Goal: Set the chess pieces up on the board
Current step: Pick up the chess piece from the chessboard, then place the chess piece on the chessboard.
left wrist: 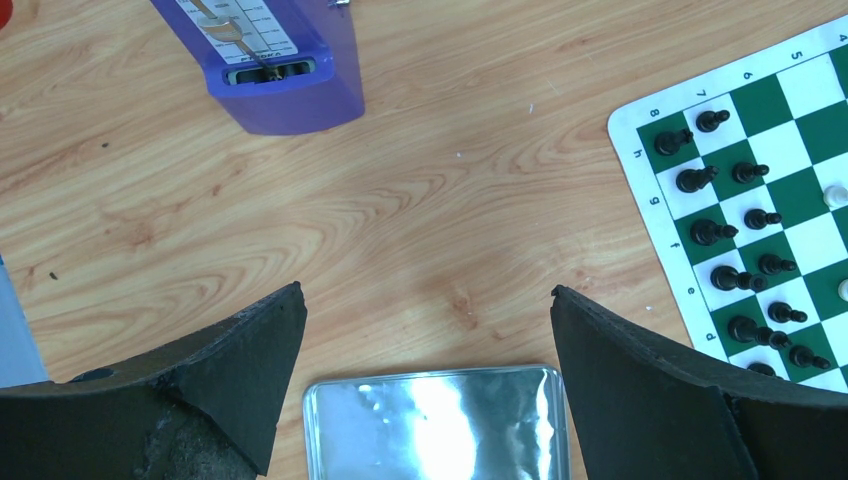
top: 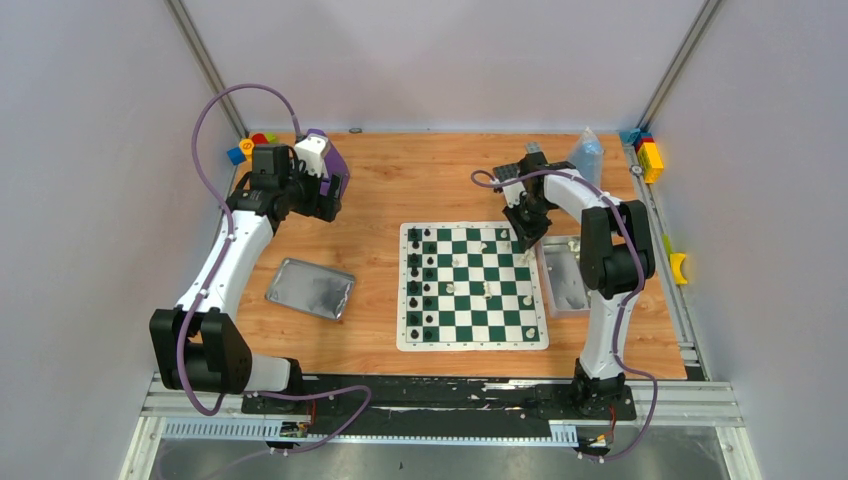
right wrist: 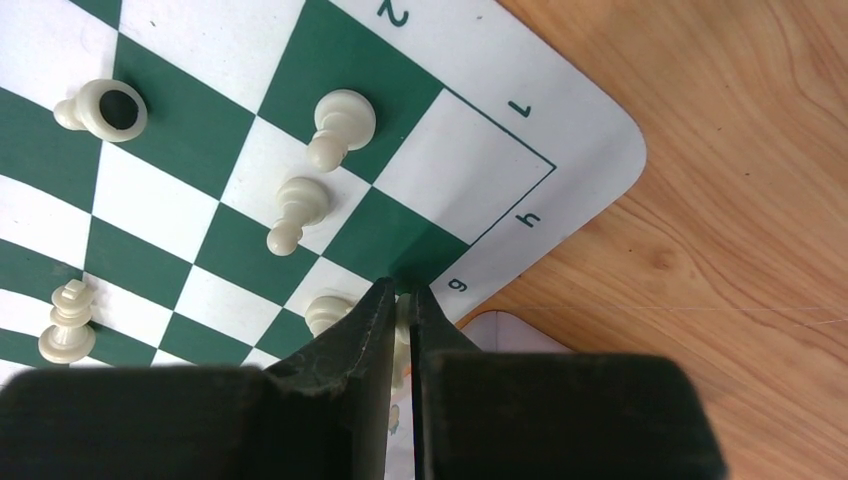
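Observation:
The green and white board (top: pixel 470 343) lies mid-table. Black chess pieces (top: pixel 422 285) stand in two columns along its left side, also in the left wrist view (left wrist: pixel 740 225). A few white pieces (top: pixel 486 291) are scattered over the squares. My right gripper (top: pixel 524 238) hangs over the board's far right corner (right wrist: pixel 560 120), shut on a small white piece (right wrist: pixel 402 325) pinched between its fingertips (right wrist: pixel 402 290). Other white pieces (right wrist: pixel 340 125) lie or stand nearby; one (right wrist: pixel 325 310) is half hidden behind the left finger. My left gripper (top: pixel 328 200) is open over bare wood (left wrist: pixel 428 290).
A silver tin (top: pixel 311 288) lies left of the board, nearer the front than my left fingers (left wrist: pixel 435 425). A purple metronome-like box (top: pixel 330 170) stands at the far left. A clear box (top: pixel 562 275) sits by the board's right edge. Colourful blocks (top: pixel 648 155) sit beyond the far corners.

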Tool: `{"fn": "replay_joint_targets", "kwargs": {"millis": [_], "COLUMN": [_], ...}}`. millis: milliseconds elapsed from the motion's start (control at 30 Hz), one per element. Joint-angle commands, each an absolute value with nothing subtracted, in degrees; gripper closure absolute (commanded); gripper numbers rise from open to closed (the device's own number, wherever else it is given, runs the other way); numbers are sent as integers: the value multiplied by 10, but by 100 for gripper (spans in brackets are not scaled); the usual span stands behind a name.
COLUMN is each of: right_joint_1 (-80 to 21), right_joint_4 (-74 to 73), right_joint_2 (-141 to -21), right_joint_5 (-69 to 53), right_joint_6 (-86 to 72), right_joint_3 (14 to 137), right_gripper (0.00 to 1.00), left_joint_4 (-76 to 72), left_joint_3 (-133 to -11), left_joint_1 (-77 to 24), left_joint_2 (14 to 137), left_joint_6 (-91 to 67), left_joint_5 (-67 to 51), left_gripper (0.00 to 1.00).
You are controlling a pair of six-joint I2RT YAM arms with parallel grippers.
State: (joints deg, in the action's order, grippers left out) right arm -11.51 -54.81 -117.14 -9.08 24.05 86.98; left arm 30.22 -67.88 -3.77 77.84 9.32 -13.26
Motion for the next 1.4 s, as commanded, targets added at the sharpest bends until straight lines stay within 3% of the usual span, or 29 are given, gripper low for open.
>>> {"fn": "replay_joint_targets", "kwargs": {"millis": [0,400,600,700,900,1367], "right_joint_1": [-116,-116,-117,-117,-117,-115], "right_joint_4": [-548,-544,-534,-520,-472,-339], "right_joint_2": [-1167,-1155,-1141,-1132,-1114,-1069], "right_joint_5": [-96,-111,-178,-228,-339,-454], "right_joint_6": [234,221,166,127,44,-114], "right_joint_3": [894,947,996,1008,1001,926], "right_gripper": [98,100,100,100,100,100], "left_joint_4": [280,276,239,169,85,121], "left_joint_3": [-677,-678,-679,-672,-709,-920], "left_joint_1": [-34,-34,-34,-42,-120,-279], "left_joint_2": [773,778,798,815,870,1087], "left_joint_6": [100,96,53,-12,-136,-245], "left_joint_5": [-141,-153,-252,-311,-301,-331], "left_gripper": [0,0,1,4,8,30]}}
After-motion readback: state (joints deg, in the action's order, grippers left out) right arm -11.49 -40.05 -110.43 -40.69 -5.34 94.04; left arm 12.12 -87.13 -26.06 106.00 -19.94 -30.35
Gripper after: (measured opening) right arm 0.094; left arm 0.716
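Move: The white chess piece is already pinched in my right hand, at the board's far right edge. One white piece stands about 1 cm back and 2 cm left of this hand, one pawn about 1 cm ahead and 4 cm left, and a corner pawn about 4 cm ahead and 4 cm left. My open left gripper is some 44 cm left, 4 cm ahead and 17 cm higher; from it the held piece lies correspondingly right, back and below. Keeping the piece pinched, I lift my right hand off the board, up and forward first, then up and leftward (about 13 cm up, 12 cm left, 5 cm forward), swinging its fingertips some 40 degrees towards my left. My left hand sets off later and sweeps about 26 cm right, slightly forward at the same height, towards the piece, rolling its left side down and closing part way on nothing. ##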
